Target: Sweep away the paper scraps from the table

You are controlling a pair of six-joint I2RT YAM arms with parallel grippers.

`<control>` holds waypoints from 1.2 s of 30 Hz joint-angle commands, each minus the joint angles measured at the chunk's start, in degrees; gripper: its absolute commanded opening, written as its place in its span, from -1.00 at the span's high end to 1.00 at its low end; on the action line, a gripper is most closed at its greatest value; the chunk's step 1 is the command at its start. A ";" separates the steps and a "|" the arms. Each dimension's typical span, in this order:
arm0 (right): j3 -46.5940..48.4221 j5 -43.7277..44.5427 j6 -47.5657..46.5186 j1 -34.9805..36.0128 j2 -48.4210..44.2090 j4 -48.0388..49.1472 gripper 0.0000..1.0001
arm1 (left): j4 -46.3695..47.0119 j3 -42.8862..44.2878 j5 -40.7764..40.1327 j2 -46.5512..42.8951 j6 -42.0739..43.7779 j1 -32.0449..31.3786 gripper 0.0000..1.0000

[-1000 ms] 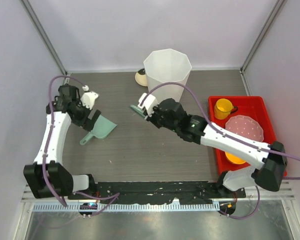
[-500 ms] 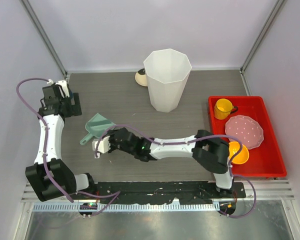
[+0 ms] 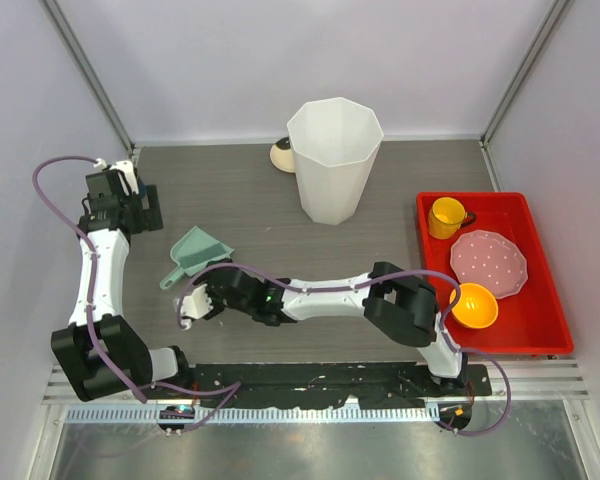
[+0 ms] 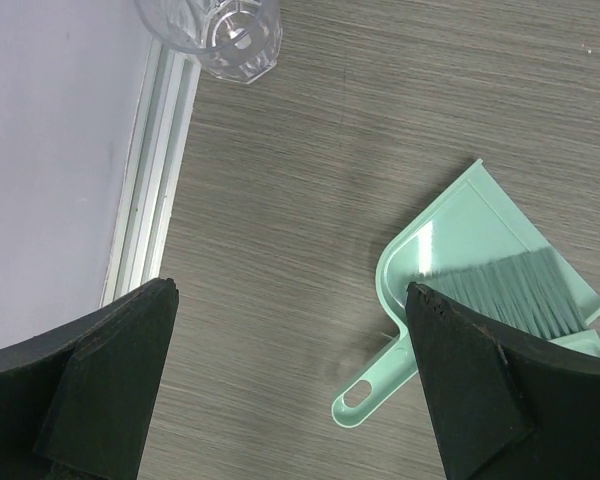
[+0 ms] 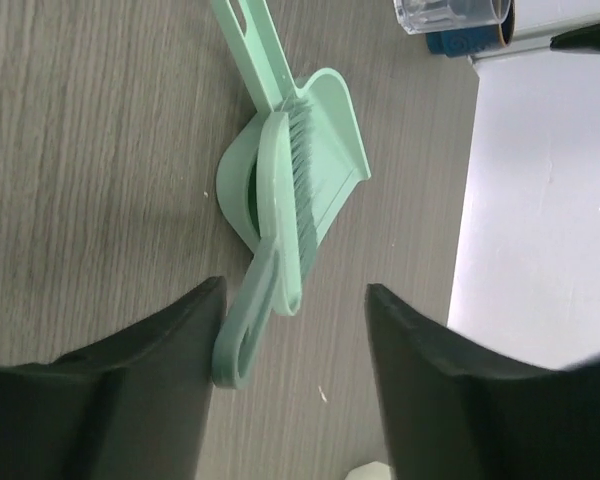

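No paper scraps show on the table in the top view; only a tiny white fleck lies on the wood. A mint-green dustpan rests at the left with a matching brush lying in it. My right gripper reaches across to the dustpan's near side. It is open over the brush handle and grips nothing. My left gripper hangs by the left wall, open, with the dustpan below and to its right.
A tall white faceted bin stands at the back centre with a small round object behind it. A red tray at the right holds a yellow cup, a pink plate and an orange bowl. A clear glass sits by the left rail.
My right arm swung from beside the bin to the near left, laid the brush in the dustpan and opened. My left gripper drew back from the dustpan toward the left wall.
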 commanded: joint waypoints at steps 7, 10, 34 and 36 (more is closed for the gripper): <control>6.64 -4.48 5.02 1.33 -3.27 -13.91 -0.67 | 2.76 -0.40 1.26 -0.59 1.08 0.09 -0.99; 7.52 -6.68 7.13 1.59 -4.76 -17.00 -0.69 | 2.85 -0.57 1.53 -0.68 1.26 0.01 -0.99; -29.00 -9.80 61.17 -26.95 -46.40 -12.96 -0.68 | 8.55 -7.60 18.58 -3.40 3.10 -2.62 -0.99; -32.63 -1.55 64.42 -29.34 -52.91 -12.88 -0.68 | 10.13 -8.65 16.31 -3.14 3.63 -5.52 -0.99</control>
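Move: The brush handle is between the right hand's already loosening fingers, with its head over the dustpan; the brush's middle is about 4 cm ahead, 3 cm left and 4 cm below the hand. The dustpan is 7 cm ahead, 5 cm left and 8 cm down; the bin stands some 20 cm ahead and 25 cm right. From the empty left hand the dustpan lies about 10 cm right, 2 cm back and 14 cm below, the clear glass 7 cm ahead, 4 cm left and 9 cm down. Drawing back about 6 cm, the right hand opens its fingers wide and lets go of the brush handle, then climbs past 12 cm above its start and sweeps right and forward away from the dustpan, ending some 23 cm to the right, sinking a little while the wrist turns clockwise and tips its fingers down. Late on, the open left hand eases about 5 cm right and slightly down towards the dustpan. ##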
